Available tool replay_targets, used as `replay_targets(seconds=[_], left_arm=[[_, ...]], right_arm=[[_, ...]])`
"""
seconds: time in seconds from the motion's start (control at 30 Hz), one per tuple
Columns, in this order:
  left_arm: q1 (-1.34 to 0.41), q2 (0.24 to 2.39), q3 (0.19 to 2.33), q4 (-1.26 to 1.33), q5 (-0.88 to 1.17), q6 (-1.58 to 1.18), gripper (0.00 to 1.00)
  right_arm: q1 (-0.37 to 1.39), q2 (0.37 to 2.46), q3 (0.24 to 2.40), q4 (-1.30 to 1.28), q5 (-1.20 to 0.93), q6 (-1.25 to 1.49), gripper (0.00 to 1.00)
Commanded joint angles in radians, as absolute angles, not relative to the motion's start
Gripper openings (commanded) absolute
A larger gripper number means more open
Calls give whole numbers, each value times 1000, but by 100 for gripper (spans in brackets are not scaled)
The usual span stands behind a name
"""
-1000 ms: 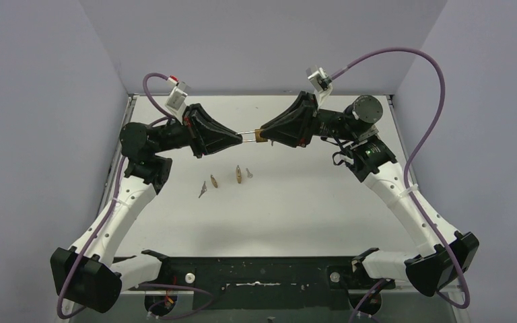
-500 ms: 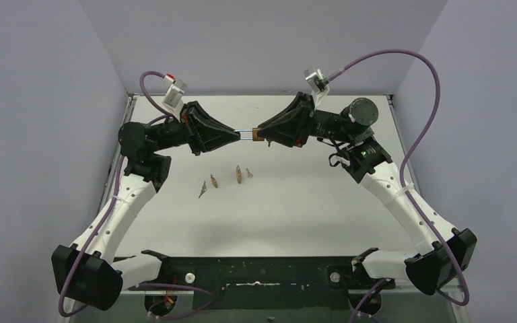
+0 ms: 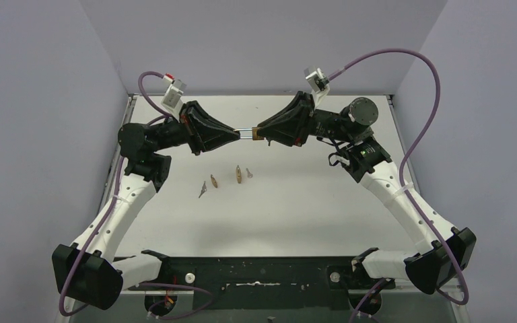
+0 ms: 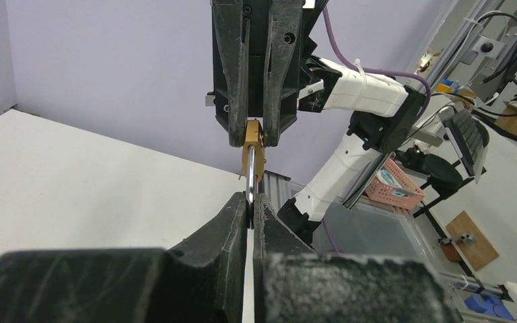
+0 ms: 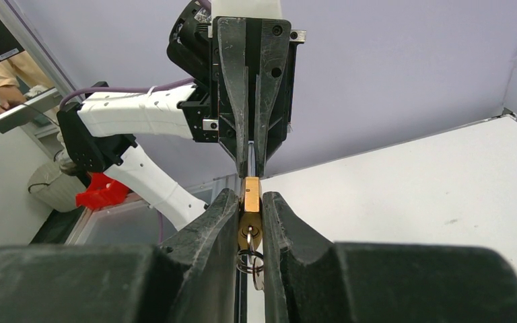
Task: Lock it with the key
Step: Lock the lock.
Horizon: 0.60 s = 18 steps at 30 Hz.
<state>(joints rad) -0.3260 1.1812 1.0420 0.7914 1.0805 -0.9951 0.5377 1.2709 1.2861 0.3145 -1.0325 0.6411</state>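
A brass padlock hangs in the air above the back of the table, between the two arms. My right gripper is shut on its brass body. A key sits in the keyhole at the body's near end, with a wire ring dangling between my right fingers. My left gripper is shut on the steel shackle, which runs from its fingertips to the brass body. The two grippers face each other tip to tip.
Two small loose keys and two small brass padlocks lie on the white table below the lock. The back wall and side walls enclose the table. Both arm bases sit at the near edge.
Both grippers and the lock have shifted slightly to the left. Both grips are unchanged.
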Motion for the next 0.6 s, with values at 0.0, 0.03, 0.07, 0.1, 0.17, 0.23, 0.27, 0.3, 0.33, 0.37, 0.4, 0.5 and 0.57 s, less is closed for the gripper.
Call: replay_targets(seconds=[0.0, 0.03, 0.07, 0.1, 0.17, 0.23, 0.27, 0.3, 0.33, 0.37, 0.4, 0.5, 0.57], left_arm=[[-367, 1177, 1056, 889, 1064, -1015, 0], [-367, 1176, 1056, 892, 1063, -1017, 0], [-367, 1177, 1054, 901, 1064, -1022, 0], [-367, 1177, 1052, 911, 1063, -1027, 0], [-367, 1175, 1049, 916, 1064, -1029, 0], [-366, 1172, 1046, 914, 1060, -1026, 0], [-365, 1171, 1045, 910, 1058, -1022, 0], [-364, 1170, 1045, 906, 1056, -1018, 0], [-364, 1169, 1044, 899, 1051, -1013, 0], [-362, 1168, 1042, 894, 1046, -1008, 0], [-361, 1167, 1038, 888, 1041, -1002, 0], [-356, 1166, 1024, 885, 1026, -996, 0], [-355, 1167, 1017, 888, 1019, -994, 0]], right_arm=[[585, 1313, 1304, 319, -1003, 630, 0], [587, 1315, 1306, 316, -1001, 632, 0], [587, 1318, 1310, 309, -1000, 631, 0], [587, 1318, 1316, 294, -998, 628, 0], [587, 1320, 1335, 248, -997, 605, 0], [584, 1318, 1358, 195, -997, 573, 0], [582, 1316, 1367, 175, -997, 560, 2], [577, 1313, 1372, 162, -997, 553, 17], [572, 1307, 1376, 156, -998, 553, 25], [562, 1302, 1377, 156, -1001, 555, 36], [553, 1296, 1377, 157, -1004, 558, 43], [525, 1277, 1373, 158, -1010, 564, 54], [507, 1266, 1369, 158, -1018, 568, 56]])
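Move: The padlock body is already between my right fingers, within about 1 cm of their pads. Its shackle sticks out some 2 cm to the left of that hand, and the key with its ring hangs about 2 cm to its right and 2 cm lower. My left hand still pinches the far end of the shackle; from it the padlock body lies about 3 cm to the right and 1 cm higher. I keep both hands nearly still at first, padlock body and shackle held end to end, then spread my right fingers to about half open and let go of the body. As they part, the right hand sinks about 1 cm with a slight tilt; my left hand keeps its pinch on the shackle and eases under 1 cm right and back. ##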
